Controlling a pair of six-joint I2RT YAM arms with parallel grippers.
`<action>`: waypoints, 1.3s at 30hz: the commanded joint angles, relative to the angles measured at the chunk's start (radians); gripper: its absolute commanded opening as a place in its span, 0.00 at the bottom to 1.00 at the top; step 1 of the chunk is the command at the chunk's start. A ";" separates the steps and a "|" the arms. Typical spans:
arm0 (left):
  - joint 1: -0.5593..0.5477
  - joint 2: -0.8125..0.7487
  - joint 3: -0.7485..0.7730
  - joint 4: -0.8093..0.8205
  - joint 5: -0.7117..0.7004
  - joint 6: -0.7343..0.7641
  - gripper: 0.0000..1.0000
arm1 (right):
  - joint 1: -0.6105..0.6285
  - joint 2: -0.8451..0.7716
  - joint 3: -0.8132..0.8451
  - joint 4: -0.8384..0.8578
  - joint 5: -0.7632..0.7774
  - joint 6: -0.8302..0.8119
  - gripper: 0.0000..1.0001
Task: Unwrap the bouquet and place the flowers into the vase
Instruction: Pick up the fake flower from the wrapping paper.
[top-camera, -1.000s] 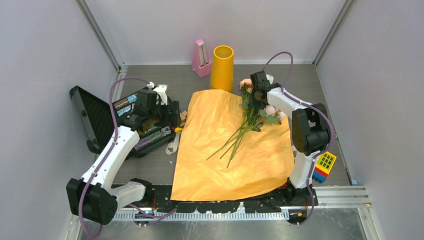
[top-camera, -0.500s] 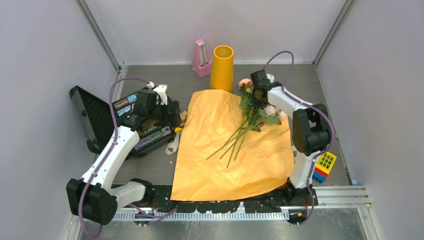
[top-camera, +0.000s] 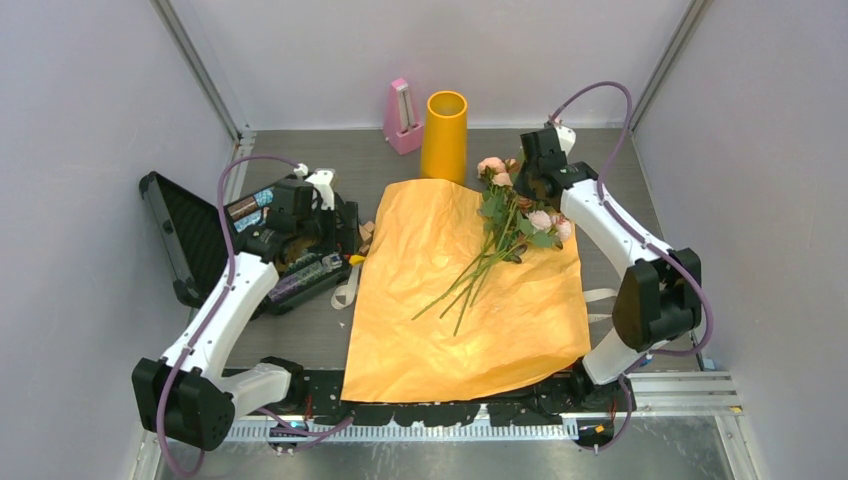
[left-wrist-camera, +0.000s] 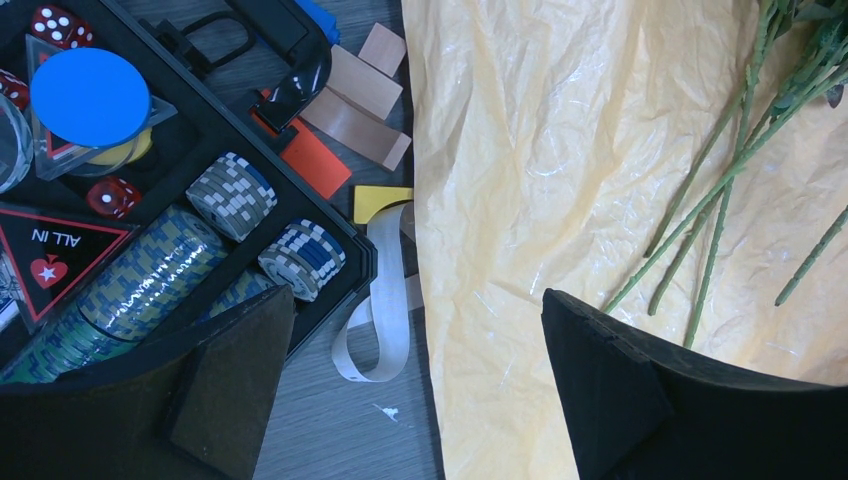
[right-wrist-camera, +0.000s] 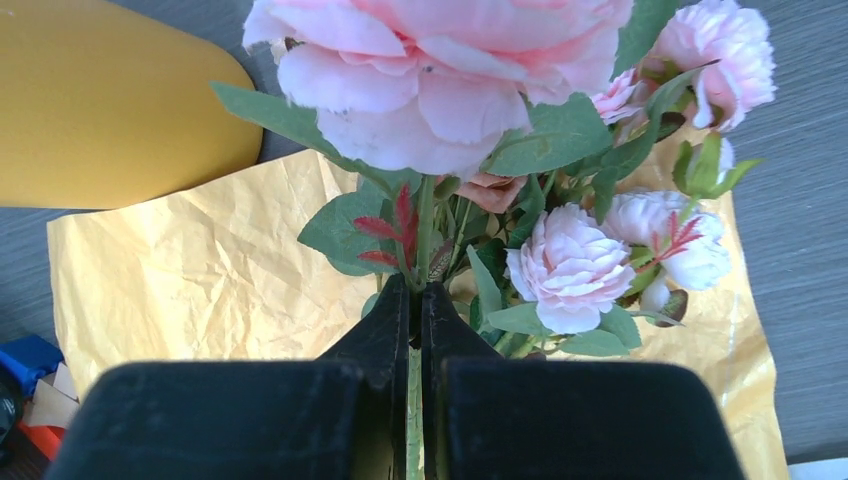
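The bouquet lies unwrapped: its crinkled orange paper (top-camera: 450, 300) is spread flat on the table with the flowers (top-camera: 505, 218) loose on its far right part, stems pointing toward me. My right gripper (top-camera: 524, 188) (right-wrist-camera: 415, 300) is shut on one green stem (right-wrist-camera: 413, 400) just under a large pink rose (right-wrist-camera: 440, 70); other pink roses (right-wrist-camera: 570, 265) lie beside it. The yellow-orange vase (top-camera: 445, 135) (right-wrist-camera: 110, 100) stands upright behind the paper's far edge. My left gripper (top-camera: 330, 222) (left-wrist-camera: 415, 300) hangs open over the paper's left edge, holding nothing.
A beige ribbon (left-wrist-camera: 385, 290) lies looped between the paper and an open black case of poker chips and dice (top-camera: 200, 240) (left-wrist-camera: 150, 200). Wooden blocks (left-wrist-camera: 365, 85) lie beside the case. A pink metronome (top-camera: 403, 117) stands left of the vase. Another ribbon strip (top-camera: 600, 296) lies right of the paper.
My right gripper closed on a stem, and that arm's elbow swung out to the right, as the gripper rose. The left arm has not moved.
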 joint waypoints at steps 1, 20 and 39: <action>-0.002 -0.034 0.000 0.020 -0.004 0.020 0.97 | -0.001 -0.108 -0.006 0.005 0.090 0.000 0.00; -0.002 -0.095 -0.016 0.061 0.081 0.025 0.97 | 0.207 -0.320 0.124 0.531 -0.025 -0.508 0.00; -0.002 -0.093 -0.018 0.064 0.089 0.030 0.97 | 0.208 0.047 0.555 0.960 -0.038 -0.770 0.00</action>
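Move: Ahead and to the left of the right hand, which already holds one pink flower just below its blossom, stands the yellow vase, about 7 cm farther out and 14 cm left, its middle some 3 cm lower. The remaining flower heads lie 2 cm back, 3 cm right and 12 cm below the hand; the pink metronome is 18 cm ahead, 23 cm left and 8 cm down. From the left hand the vase is roughly 20 cm ahead, 22 cm right and 4 cm lower. Hoisting the pinched flower almost 40 cm, the right hand first eases back about 3 cm and slightly right, then swings some 12 cm left and forward again, high over the vase's right side. Its wrist tips up by about 70 degrees and turns a little counter-clockwise until the fingers point forward, nearly level, still shut on the stem. The empty left hand rises about 2 cm, staying wide open. ##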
